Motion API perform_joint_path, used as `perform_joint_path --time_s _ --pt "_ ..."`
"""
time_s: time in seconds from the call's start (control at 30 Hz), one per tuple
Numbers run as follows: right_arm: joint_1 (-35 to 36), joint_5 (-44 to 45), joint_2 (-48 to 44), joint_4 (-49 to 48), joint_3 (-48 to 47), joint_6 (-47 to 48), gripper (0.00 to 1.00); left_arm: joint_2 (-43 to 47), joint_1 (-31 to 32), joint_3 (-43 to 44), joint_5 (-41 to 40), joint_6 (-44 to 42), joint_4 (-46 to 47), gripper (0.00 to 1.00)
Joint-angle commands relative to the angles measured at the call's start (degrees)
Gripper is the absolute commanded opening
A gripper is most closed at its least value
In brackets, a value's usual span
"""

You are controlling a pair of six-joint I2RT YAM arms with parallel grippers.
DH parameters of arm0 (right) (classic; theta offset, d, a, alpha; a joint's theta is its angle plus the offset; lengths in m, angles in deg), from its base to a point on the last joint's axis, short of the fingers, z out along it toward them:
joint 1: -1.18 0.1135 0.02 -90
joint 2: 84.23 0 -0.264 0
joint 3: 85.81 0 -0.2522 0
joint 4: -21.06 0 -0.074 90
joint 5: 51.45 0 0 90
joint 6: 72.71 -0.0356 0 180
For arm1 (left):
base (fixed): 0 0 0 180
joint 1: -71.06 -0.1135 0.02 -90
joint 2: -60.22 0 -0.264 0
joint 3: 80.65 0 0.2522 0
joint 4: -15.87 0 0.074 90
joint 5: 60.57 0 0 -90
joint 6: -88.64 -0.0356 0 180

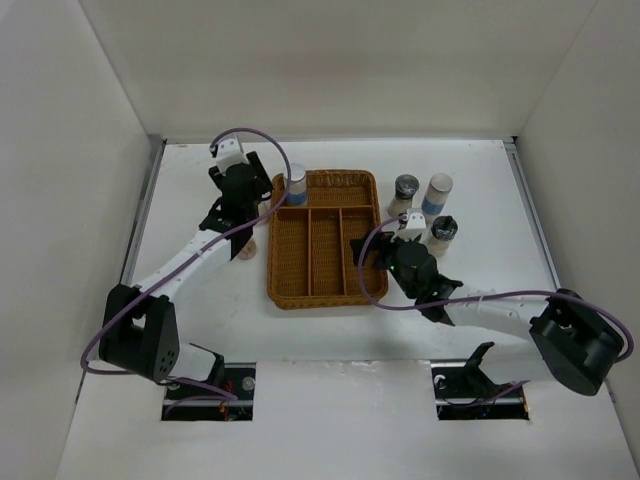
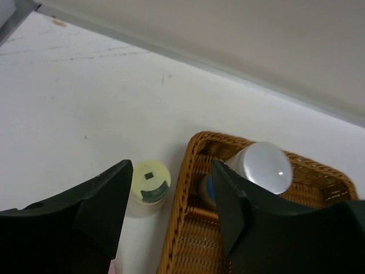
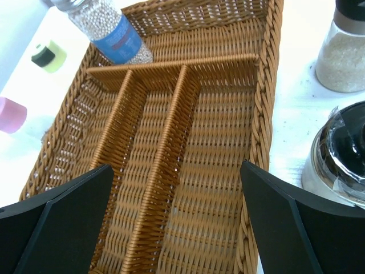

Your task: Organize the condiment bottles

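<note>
The brown wicker divided tray [image 1: 322, 280] lies mid-table. A grey-capped, blue-labelled jar [image 1: 296, 184] stands in its far left corner and shows in the left wrist view [image 2: 263, 167] and the right wrist view [image 3: 114, 31]. My left gripper [image 1: 250, 205] is open and empty above the tray's left rim [image 2: 181, 228], with a yellow-capped jar [image 2: 150, 182] on the table between its fingers. A pink-capped jar [image 1: 247, 247] stands left of the tray. My right gripper [image 1: 372, 252] is open and empty over the tray's right compartment [image 3: 228, 171]. Three jars [image 1: 406, 190] [image 1: 437, 193] [image 1: 441, 232] stand right of the tray.
White walls enclose the table on three sides. In the right wrist view a black-capped jar [image 3: 336, 160] stands close to the tray's right rim, and a jar of beige grains [image 3: 345, 51] stands beyond it. The left arm's cable [image 1: 270, 150] loops over the tray's far left corner.
</note>
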Motion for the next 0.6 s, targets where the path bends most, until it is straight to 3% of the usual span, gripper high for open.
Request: perform_joint_path --time_s 0.0,0.37,0.57 --pt "-0.34 -0.79 0.75 -1.86 -1.67 -0.64 1.0 -1.28 -1.15 -1.67 2.22 2.22 -1.12 0.56" --pt "-0.26 -0.96 1.37 -1.86 -2.02 -0.29 1.0 -10.77 -3.26 1.31 4.51 1.51 -1.73 0.58" --pt "-0.26 -1.05 1.45 -1.77 -2.02 -0.38 1.0 -13.68 -4.49 1.67 4.16 2.39 -1.12 0.53"
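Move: The left hand is empty, high above the yellow-capped condiment bottle, whose middle is about 18 cm below it, 3 cm ahead and 1 cm to its left. The blue-labelled bottle in the basket lies about 7 cm ahead and 9 cm right, the pink bottle 7 cm back and 4 cm left, and the basket's middle 3 cm back and 16 cm right. From the right hand, the yellow-capped bottle is about 29 cm left and 13 cm ahead, 9 cm lower. Straight down goes the left hand, some 12 cm in one steady descent, with barely any drift sideways or forward. Its fingertips tilt down by about 15 degrees as it sinks. The fingers stay a little over half open and come down close to the yellow-capped bottle's cap, lining it up between them; no grip yet. ##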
